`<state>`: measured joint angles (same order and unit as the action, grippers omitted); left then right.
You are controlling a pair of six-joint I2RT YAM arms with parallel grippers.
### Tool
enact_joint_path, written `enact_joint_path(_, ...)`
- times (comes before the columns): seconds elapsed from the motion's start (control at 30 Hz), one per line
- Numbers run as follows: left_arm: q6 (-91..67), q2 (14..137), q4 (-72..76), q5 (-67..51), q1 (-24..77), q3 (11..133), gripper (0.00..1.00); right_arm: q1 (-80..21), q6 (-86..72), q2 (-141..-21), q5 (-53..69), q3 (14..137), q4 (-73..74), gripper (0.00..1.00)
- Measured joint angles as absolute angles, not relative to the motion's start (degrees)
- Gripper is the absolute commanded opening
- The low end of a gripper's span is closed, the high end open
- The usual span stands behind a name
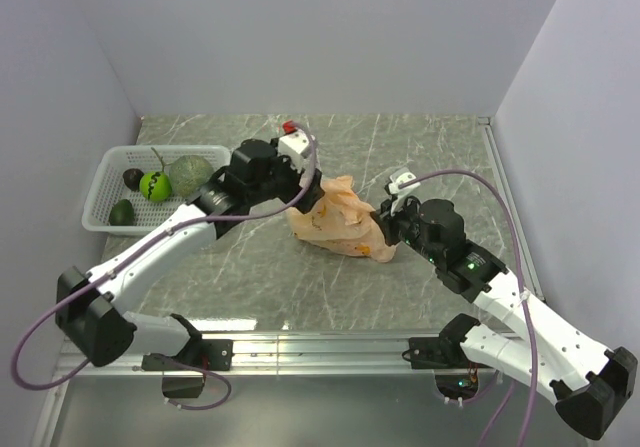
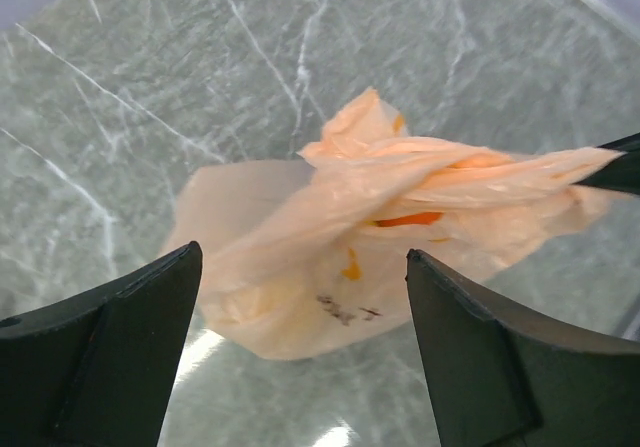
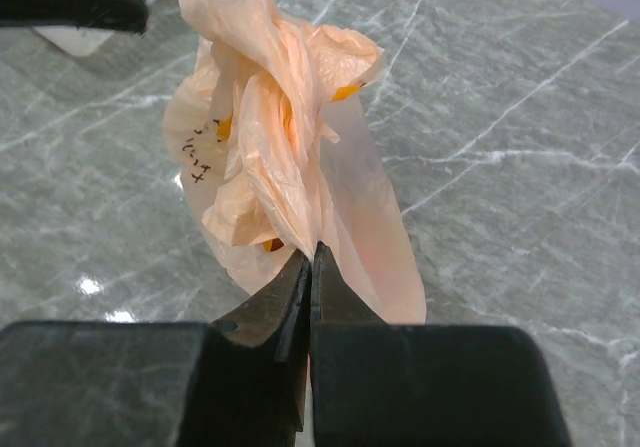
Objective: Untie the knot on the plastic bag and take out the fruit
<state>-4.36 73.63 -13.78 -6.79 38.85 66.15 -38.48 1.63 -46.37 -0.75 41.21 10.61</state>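
Observation:
The pale-orange plastic bag [image 1: 338,225] hangs crumpled above the marble table between my two grippers. My right gripper [image 3: 312,254] is shut on a pulled-out fold of its film [image 2: 520,175] at the bag's right end [image 1: 380,229]. On the bag's left side, my left gripper [image 2: 302,255] stands wide open with nothing between its fingers [image 1: 310,195]. A pointed tuft [image 2: 366,115] of film sticks up from the bunched mouth. Whether the knot there is tied I cannot tell. Orange print [image 2: 410,219] shows on the film [image 3: 345,92]; any fruit is hidden inside.
A white basket [image 1: 108,167] stands at the far left, holding a grey-green melon [image 1: 190,174], a bright green round fruit [image 1: 155,185] and two dark pieces [image 1: 132,177]. Walls close the table in on the left, back and right.

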Motion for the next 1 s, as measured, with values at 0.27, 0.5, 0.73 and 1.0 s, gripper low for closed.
enact_joint_path(0.27,8.6,86.6,-19.7,-6.1,40.9,75.2,0.81,-39.6,3.6,-46.3,-0.6,41.2,12.9,0.0)
enact_joint_path(0.5,12.4,89.0,-21.7,-6.9,43.5,76.4,0.05,-40.1,4.0,-46.3,-0.7,41.2,13.1,0.0)
enact_joint_path(0.73,7.8,87.8,-16.2,-3.3,41.7,73.1,0.0,-40.2,1.2,-44.9,-6.7,40.6,12.3,0.0)
enact_joint_path(1.0,-16.7,87.9,-11.1,-13.7,28.7,74.8,0.0,-38.5,-9.2,-39.9,-15.5,37.3,5.8,0.0)
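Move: The plastic bag hangs between the hands; its middle is about 6 cm to the left hand's right, 3 cm back and roughly 9 cm below it, with the bag's nearer end just under the open fingers. From the right hand, whose shut fingers already hold the other end, that middle lies some 7 cm left, 2 cm ahead and 6 cm below. The white basket stands about 38 cm left of the left hand, 6 cm farther out and well below. Down about 6 cm and some 4 cm to the right, the left hand dips onto the near end of the plastic bag and pinches it shut, then draws it forward 6 cm, left and up, turning counter-clockwise about 20 degrees. The right hand keeps its grip, first nearly still, then pulls right and up the other way, turning clockwise. ##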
